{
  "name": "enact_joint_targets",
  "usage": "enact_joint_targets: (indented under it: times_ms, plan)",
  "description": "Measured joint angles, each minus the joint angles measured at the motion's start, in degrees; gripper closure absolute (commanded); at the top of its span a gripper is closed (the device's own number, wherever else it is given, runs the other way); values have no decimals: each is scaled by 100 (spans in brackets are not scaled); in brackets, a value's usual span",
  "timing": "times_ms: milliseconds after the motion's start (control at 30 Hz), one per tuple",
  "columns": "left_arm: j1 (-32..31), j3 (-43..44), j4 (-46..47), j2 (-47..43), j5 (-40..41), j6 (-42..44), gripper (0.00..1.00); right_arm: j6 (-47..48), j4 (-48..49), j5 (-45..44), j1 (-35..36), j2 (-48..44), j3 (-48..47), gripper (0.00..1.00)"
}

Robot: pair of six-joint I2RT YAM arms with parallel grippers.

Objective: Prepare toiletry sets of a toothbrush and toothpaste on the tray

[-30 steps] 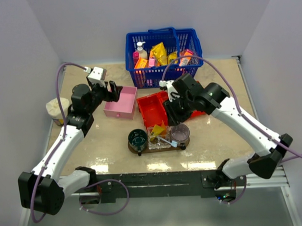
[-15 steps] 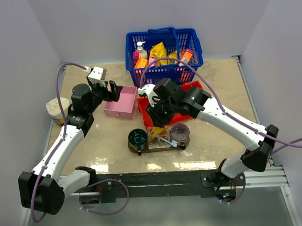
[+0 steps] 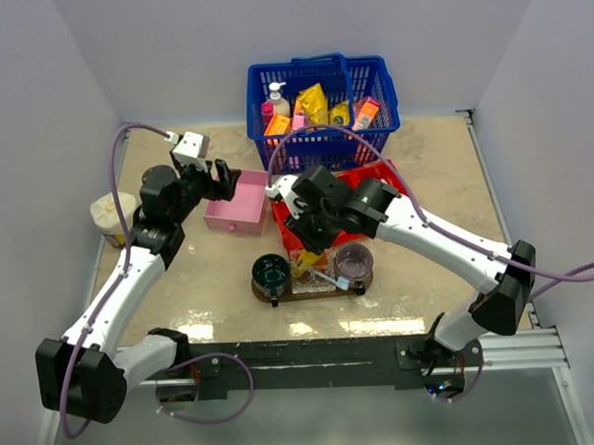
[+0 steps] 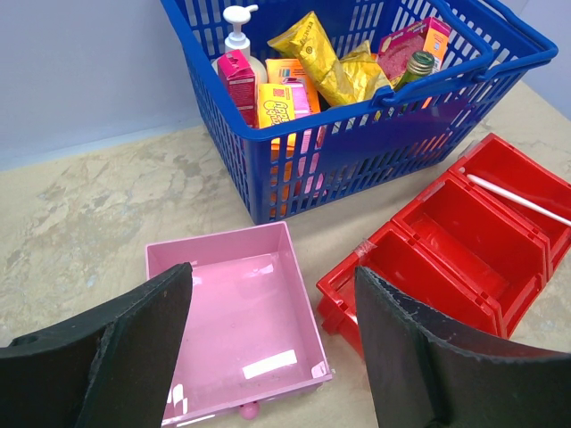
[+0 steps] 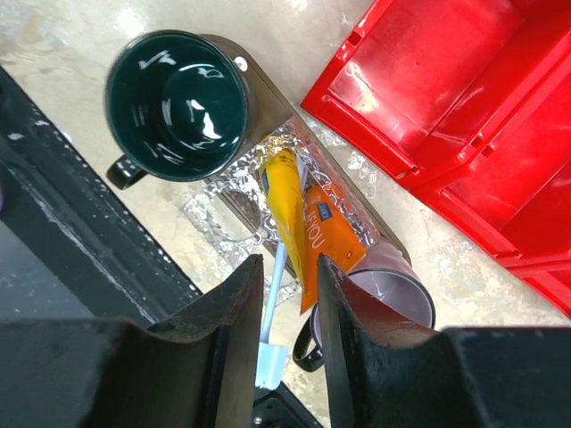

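The dark brown tray (image 3: 325, 291) (image 5: 268, 89) lies at the front centre. On it rest a yellow toothpaste (image 5: 285, 201) (image 3: 306, 260) tube and an orange one (image 5: 328, 234), side by side. A light blue toothbrush (image 5: 275, 303) (image 3: 331, 278) lies beside them. My right gripper (image 5: 287, 263) (image 3: 309, 244) hovers just above the tubes' wide ends, open with a narrow gap that clamps nothing. A second toothbrush (image 4: 517, 198) lies in the red bin (image 4: 446, 241). My left gripper (image 4: 272, 272) (image 3: 221, 181) hangs wide open and empty above the pink box (image 4: 236, 321).
A dark green mug (image 3: 272, 273) (image 5: 176, 105) and a purple mug (image 3: 354, 263) (image 5: 393, 294) stand at the tray's two ends, with crinkled clear plastic (image 5: 232, 209) between them. The blue basket (image 3: 322, 113) of goods stands at the back. A pale roll (image 3: 109, 216) sits at the far left.
My right arm has swung left from above the red bin to over the tray, and its jaws have narrowed. The left arm has not moved.
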State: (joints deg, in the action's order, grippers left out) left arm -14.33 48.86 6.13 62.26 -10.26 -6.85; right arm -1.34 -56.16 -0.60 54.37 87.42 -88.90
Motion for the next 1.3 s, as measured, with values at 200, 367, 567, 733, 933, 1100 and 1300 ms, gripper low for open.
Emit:
enact_joint_targets:
  times_ms: [200,367,567,733,933,1100,1300]
  plan:
    - [0,-2,0,0,0,0,23,11,61,-35,2,153,136,71]
    - [0,-2,0,0,0,0,23,11,109,-105,13,155,216,72]
    - [0,-2,0,0,0,0,23,13,149,-186,13,155,319,74]
    - [0,0,-2,0,0,0,23,15,157,-195,28,155,378,79]
    - [0,0,-2,0,0,0,23,26,157,-188,35,155,380,87]
    - [0,-2,-2,0,0,0,23,31,155,-186,39,157,380,93]
    - [0,0,-2,0,0,0,23,31,160,-181,37,197,352,97]
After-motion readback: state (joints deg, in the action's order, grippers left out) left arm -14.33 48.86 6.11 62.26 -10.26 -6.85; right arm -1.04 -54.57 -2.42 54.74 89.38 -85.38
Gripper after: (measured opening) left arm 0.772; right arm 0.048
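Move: The yellow toothpaste stands leaning in the clear holder, its middle about 2 cm left of the right hand and some 6 cm below; its tail is almost between the fingertips. The orange toothpaste is 1 cm ahead and 1 cm right, 6 cm down, the green mug 12 cm left and 1 cm back, the mauve mug 7 cm right and 1 cm back, both 9 cm lower. From the left hand the yellow toothpaste is about 14 cm back, 16 cm right, 14 cm below. The yellow toothpaste's upright tail is taken between the right fingertips: the part-open hand sinks about 3 cm almost straight down over it, fast at first and then easing off, the wrist tilting barely five degrees. Staying down there, the fingers close nearly shut and pinch the flat tail. ##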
